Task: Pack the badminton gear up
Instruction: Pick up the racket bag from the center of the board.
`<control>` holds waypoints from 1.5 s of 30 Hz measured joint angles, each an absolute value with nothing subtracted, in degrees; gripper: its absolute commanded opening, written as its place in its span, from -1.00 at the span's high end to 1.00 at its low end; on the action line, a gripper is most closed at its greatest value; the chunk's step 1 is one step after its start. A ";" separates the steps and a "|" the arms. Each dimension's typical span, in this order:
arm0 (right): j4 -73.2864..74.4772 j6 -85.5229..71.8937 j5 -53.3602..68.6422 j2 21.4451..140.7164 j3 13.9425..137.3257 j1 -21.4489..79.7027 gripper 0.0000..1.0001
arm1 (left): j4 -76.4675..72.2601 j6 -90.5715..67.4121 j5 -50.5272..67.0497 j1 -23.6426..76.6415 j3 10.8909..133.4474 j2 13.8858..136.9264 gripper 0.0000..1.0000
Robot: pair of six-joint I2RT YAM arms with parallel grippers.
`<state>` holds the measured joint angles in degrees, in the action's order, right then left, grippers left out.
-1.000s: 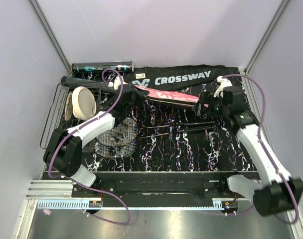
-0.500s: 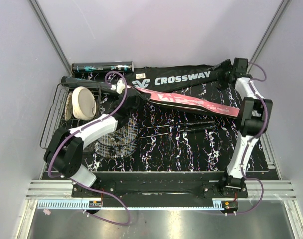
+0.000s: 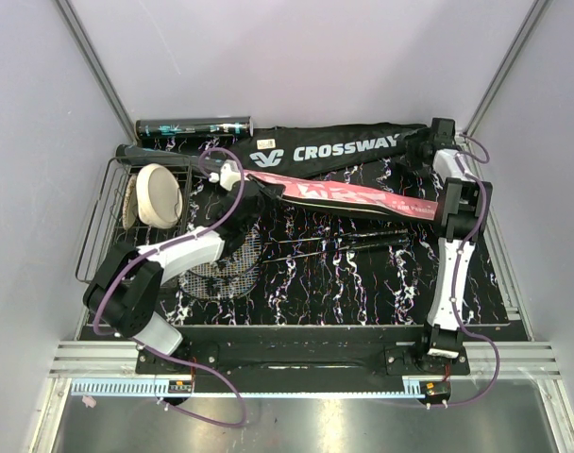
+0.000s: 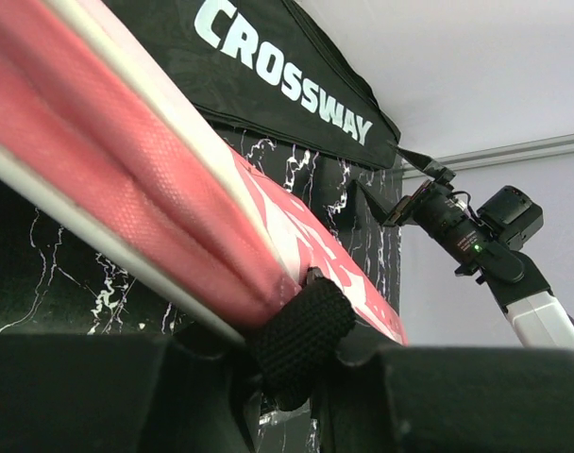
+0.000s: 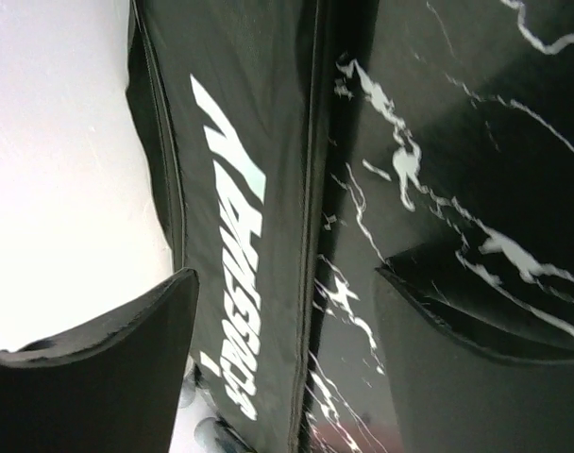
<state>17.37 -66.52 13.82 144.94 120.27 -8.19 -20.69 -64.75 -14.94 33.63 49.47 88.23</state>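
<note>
The pink racket case (image 3: 362, 196) lies slanted across the black marbled table. My left gripper (image 3: 252, 192) is at its left end, shut on the case's black webbing strap (image 4: 301, 326). In the left wrist view the pink racket case (image 4: 126, 179) runs up and left from my left gripper (image 4: 301, 368). The black CROSSWAY bag (image 3: 334, 149) lies along the back. My right gripper (image 3: 417, 143) is at its right end, open, its jaws either side of the black CROSSWAY bag's (image 5: 235, 189) seamed edge. Two rackets (image 3: 348, 241) lie mid-table, their heads under my left arm. The dark tube (image 3: 194, 125) rests against the back wall.
A black wire basket (image 3: 103, 212) holding a cream round disc (image 3: 160, 193) stands at the left edge. Grey walls close in the table on three sides. My right arm (image 4: 514, 274) stands stretched up along the right edge.
My right arm left the pink case's right end and swung to the back right corner, to the black bag's end. The case's right end now lies on the table. The left gripper kept its hold.
</note>
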 measured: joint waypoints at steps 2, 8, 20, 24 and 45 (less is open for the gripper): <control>16.49 -68.25 14.50 147.35 122.63 -8.21 -0.51 | -20.71 -64.60 -16.64 34.33 49.34 88.23 1.00; 11.70 -73.14 14.48 151.17 125.95 -7.88 -0.19 | -20.78 -61.98 -22.81 37.63 49.23 87.29 1.00; 1.50 -70.59 14.70 157.64 129.78 -6.76 1.00 | -29.50 -52.38 -34.41 43.18 47.09 87.26 1.00; 3.79 -68.90 14.61 155.61 130.15 -6.70 1.00 | -41.85 -44.18 -40.40 45.21 46.98 92.23 1.00; 18.68 -56.62 17.06 112.84 146.63 -14.48 1.00 | -59.29 -36.69 -42.74 44.77 63.11 116.64 0.75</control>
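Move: The right hand, fingers open, straddles the near edge of the black CROSSWAY bag close to its right end; the spot it will pinch is about 6 cm ahead, 1 cm left and 2 cm below. From this hand the pink bag's middle lies some 15 cm back and 16 cm left, and the black handles 25 cm back and 13 cm left. The left hand still holds the pink bag's black strap, that bag's middle about 30 cm right and 8 cm ahead; the CROSSWAY bag's right end lies roughly 30 cm ahead and 45 cm right of it. The right fingers slide forward about 6 cm and slightly down onto the right end of the CROSSWAY bag, closing on it, then whip it more than 50 cm up, pulling back towards the base as the wrist tips up by nearly 60 degrees. The left hand keeps its pinch on the pink bag's strap, eases slightly back and up, then goes some 8 cm forward and right, dipping again, its fingers tipping upward. ##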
